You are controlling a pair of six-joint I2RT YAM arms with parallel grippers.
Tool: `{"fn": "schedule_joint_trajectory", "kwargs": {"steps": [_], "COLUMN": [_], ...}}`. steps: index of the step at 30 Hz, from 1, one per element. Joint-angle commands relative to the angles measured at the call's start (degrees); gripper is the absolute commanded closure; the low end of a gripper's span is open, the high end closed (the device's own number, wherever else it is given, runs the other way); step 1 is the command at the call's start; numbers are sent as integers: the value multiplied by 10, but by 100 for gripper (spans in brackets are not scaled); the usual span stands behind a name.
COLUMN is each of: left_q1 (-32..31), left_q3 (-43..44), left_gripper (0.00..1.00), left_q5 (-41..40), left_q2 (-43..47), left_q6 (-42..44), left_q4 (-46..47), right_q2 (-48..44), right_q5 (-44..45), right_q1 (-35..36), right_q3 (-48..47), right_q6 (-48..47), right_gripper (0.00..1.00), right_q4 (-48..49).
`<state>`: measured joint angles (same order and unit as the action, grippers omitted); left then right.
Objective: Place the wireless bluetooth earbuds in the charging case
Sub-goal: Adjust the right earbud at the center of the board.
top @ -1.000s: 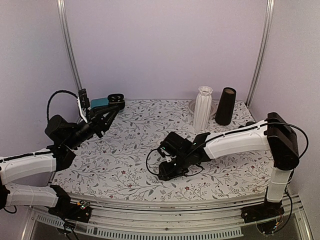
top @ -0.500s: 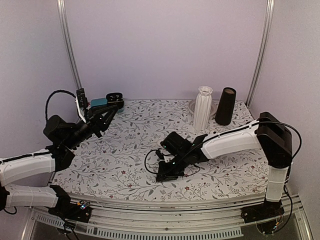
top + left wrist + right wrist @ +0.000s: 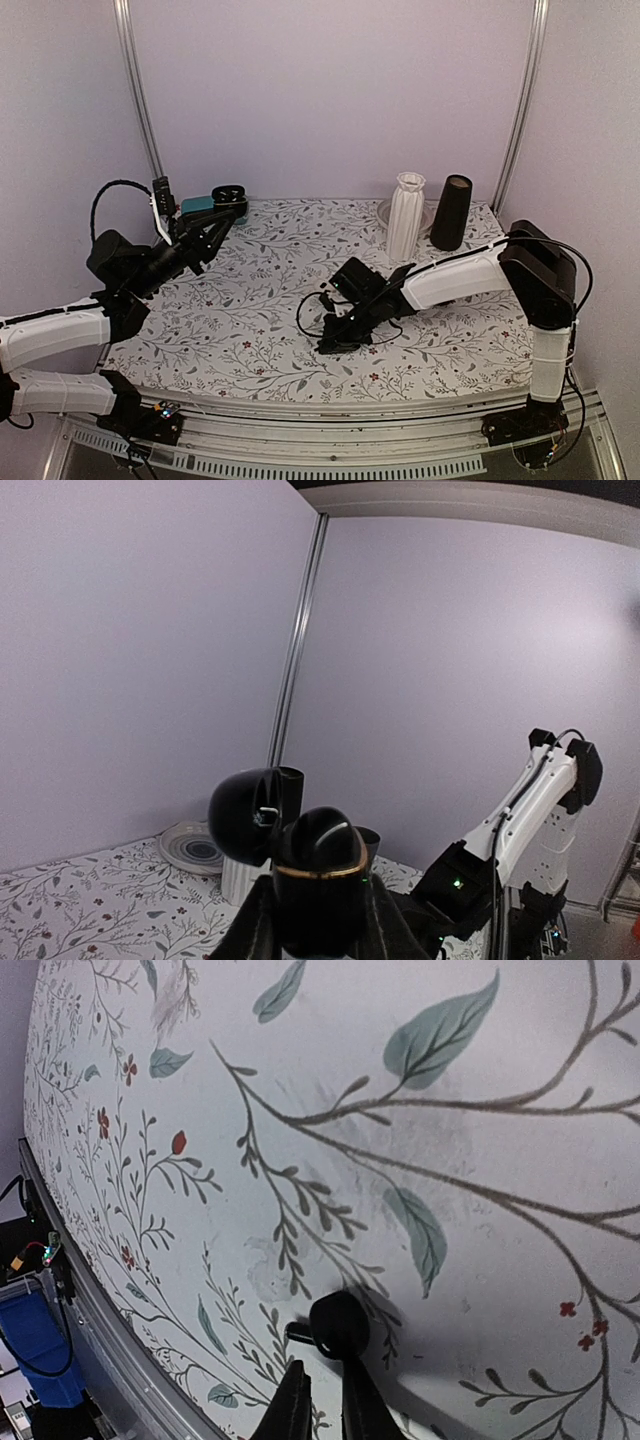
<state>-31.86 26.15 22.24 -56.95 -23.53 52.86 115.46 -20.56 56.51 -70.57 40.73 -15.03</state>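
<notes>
My left gripper (image 3: 212, 219) is raised at the back left, shut on the black charging case (image 3: 229, 194). In the left wrist view the case (image 3: 318, 875) stands upright between the fingers (image 3: 243, 932), its lid (image 3: 243, 815) swung open to the left. My right gripper (image 3: 330, 345) is down on the flowered tablecloth, about midway across. In the right wrist view its jaws (image 3: 320, 1385) are shut with only a thin slit between them. One small black earbud (image 3: 340, 1324) lies on the cloth just beyond the tips, against the right fingertip (image 3: 352, 1372). No other earbud is in view.
A ribbed white vase (image 3: 405, 214) and a black tapered cup (image 3: 451, 211) stand at the back right, with a flat round plate (image 3: 383, 210) behind the vase. The table's front rail (image 3: 330, 405) runs close below my right gripper.
My right gripper's jaws have closed from partly open, and the hand has shifted slightly on the cloth. The left arm with the case has barely moved.
</notes>
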Motion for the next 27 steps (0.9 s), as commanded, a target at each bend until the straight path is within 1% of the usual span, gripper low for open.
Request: {"fn": "schedule_joint_trajectory", "kwargs": {"steps": [1,6,11,12,15,18,27], "left_q1": [9,9,9,9,9,9,9], "left_q3": [12,14,14,14,15,17,26], "left_gripper": [100,100,100,100,100,100,100], "left_q5": [0,3,2,2,3,4,-3], "left_q2": [8,10,14,14,12,9,8], "left_q6": [9,9,11,10,9,7,8], "left_q4": [8,4,-1,-1,0,-1,-19], "right_q2": [26,32,17,13,3,-1,40], "right_q5": [19,41,74,82,102,126,201], "right_q1": [-18,-25,-25,-24,-22,-15,20], "right_q3": [-23,-54,-53,-52,-51,-64,-159], "right_q6": [-26,-45,-70,-80,-108,-133,-142], "right_gripper": [87,87,84,83,72,65,64], "right_q4": [-8,-35,-54,-57,-58,-68,-154]}}
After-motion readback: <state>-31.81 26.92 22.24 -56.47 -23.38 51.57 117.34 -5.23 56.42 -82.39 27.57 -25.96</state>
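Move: The black earbud lies right at the right hand's nearly shut fingertips, about 1 cm ahead, 1 cm to the left and 1 cm lower. The cream case with the dark slot stands some 16 cm straight ahead of this hand, and the white case about 15 cm ahead and 6 cm to its right, both about a centimetre lower. From the left hand, which still holds the open black charging case, the earbud is roughly 12 cm right, 3 cm back and 34 cm below. The earbud is nudged forward along the table by the right hand's almost closed fingertips, which sweep level some 3 cm and then slow. The fingers next open to about a third while still creeping forward, and the hand finally rises clear by 2 to 3 cm, about 5 cm forward in all, its wrist tilting some 20 degrees. ##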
